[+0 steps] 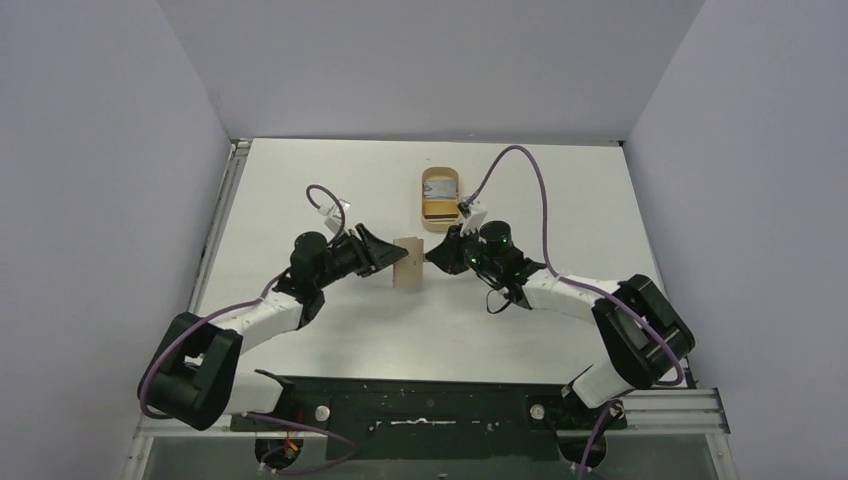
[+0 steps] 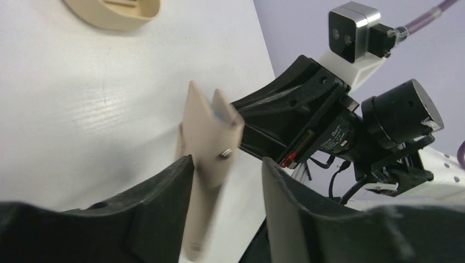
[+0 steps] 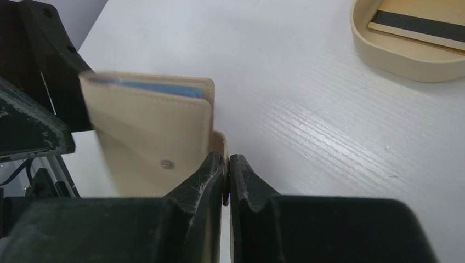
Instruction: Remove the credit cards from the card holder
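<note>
The beige-tan card holder (image 1: 410, 263) is held up off the table between my two grippers. In the right wrist view the card holder (image 3: 148, 131) hangs partly open, with a light blue credit card (image 3: 159, 87) showing along its top edge. My right gripper (image 3: 226, 175) is shut on the holder's small strap tab. In the left wrist view the card holder (image 2: 208, 137) is blurred and stands between the spread fingers of my left gripper (image 2: 225, 186), close against the left finger (image 2: 164, 203). My left gripper (image 1: 385, 258) is open, and my right gripper (image 1: 432, 258) faces it.
An oval tan dish (image 1: 441, 198) stands just behind the grippers. It holds a tan card with a dark stripe (image 3: 417, 24). The dish's rim shows in the right wrist view (image 3: 406, 63) and in the left wrist view (image 2: 115, 13).
</note>
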Controlling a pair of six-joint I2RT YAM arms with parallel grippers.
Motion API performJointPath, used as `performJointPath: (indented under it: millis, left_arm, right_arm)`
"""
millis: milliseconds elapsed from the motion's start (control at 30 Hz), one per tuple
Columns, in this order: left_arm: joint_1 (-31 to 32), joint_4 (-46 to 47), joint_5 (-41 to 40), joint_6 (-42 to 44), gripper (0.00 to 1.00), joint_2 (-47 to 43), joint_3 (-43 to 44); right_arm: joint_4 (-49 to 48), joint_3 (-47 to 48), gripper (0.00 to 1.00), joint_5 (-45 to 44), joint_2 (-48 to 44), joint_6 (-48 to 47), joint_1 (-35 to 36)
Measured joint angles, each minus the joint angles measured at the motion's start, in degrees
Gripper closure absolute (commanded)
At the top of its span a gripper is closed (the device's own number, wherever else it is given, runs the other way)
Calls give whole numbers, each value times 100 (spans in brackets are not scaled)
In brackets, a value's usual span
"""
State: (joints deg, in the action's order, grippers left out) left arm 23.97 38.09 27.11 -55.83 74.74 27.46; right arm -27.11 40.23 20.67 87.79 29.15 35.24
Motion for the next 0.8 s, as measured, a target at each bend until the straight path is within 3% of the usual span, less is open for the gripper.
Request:
performJointPath:
  millis: [100, 167, 367, 800]
  left_arm:
    - [15, 79, 11, 68, 28, 245, -175]
    - [42, 140, 9, 98, 22, 439, -361]
    - [136, 90, -24, 168, 20, 767, -579]
    - [374, -573, -317, 621, 20, 592, -494]
  right_arm:
    - [339, -2, 100, -46, -70, -85, -2]
    - [544, -13, 100, -55, -173, -149, -7]
    - [1043, -39, 100, -7, -592, -339, -37]
    - [2577, 168, 100, -210, -1392, -562, -42]
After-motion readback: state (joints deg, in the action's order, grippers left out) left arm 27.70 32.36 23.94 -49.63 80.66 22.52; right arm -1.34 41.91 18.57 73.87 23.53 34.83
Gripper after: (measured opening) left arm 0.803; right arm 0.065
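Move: The card holder is tilted upright between the two hands. Its middle is about 2 cm back, 2 cm right and 3 cm below the left hand, and some 4 cm left and 1 cm back of the right hand, level with it. From the right hand, the beige tray lies on the table roughly 17 cm ahead, 4 cm right and 10 cm down, with a striped card in its near end, about 13 cm ahead, 3 cm right and 10 cm down. The holder is let go by the left fingers, already part open, which spread wide as that hand sinks about 9 cm and draws back some 3 cm. The right hand keeps its pinch on the holder's tab and carries it about 5 cm right and back, away from the left hand, tilting roughly 10 degrees and rising slightly at the end. ##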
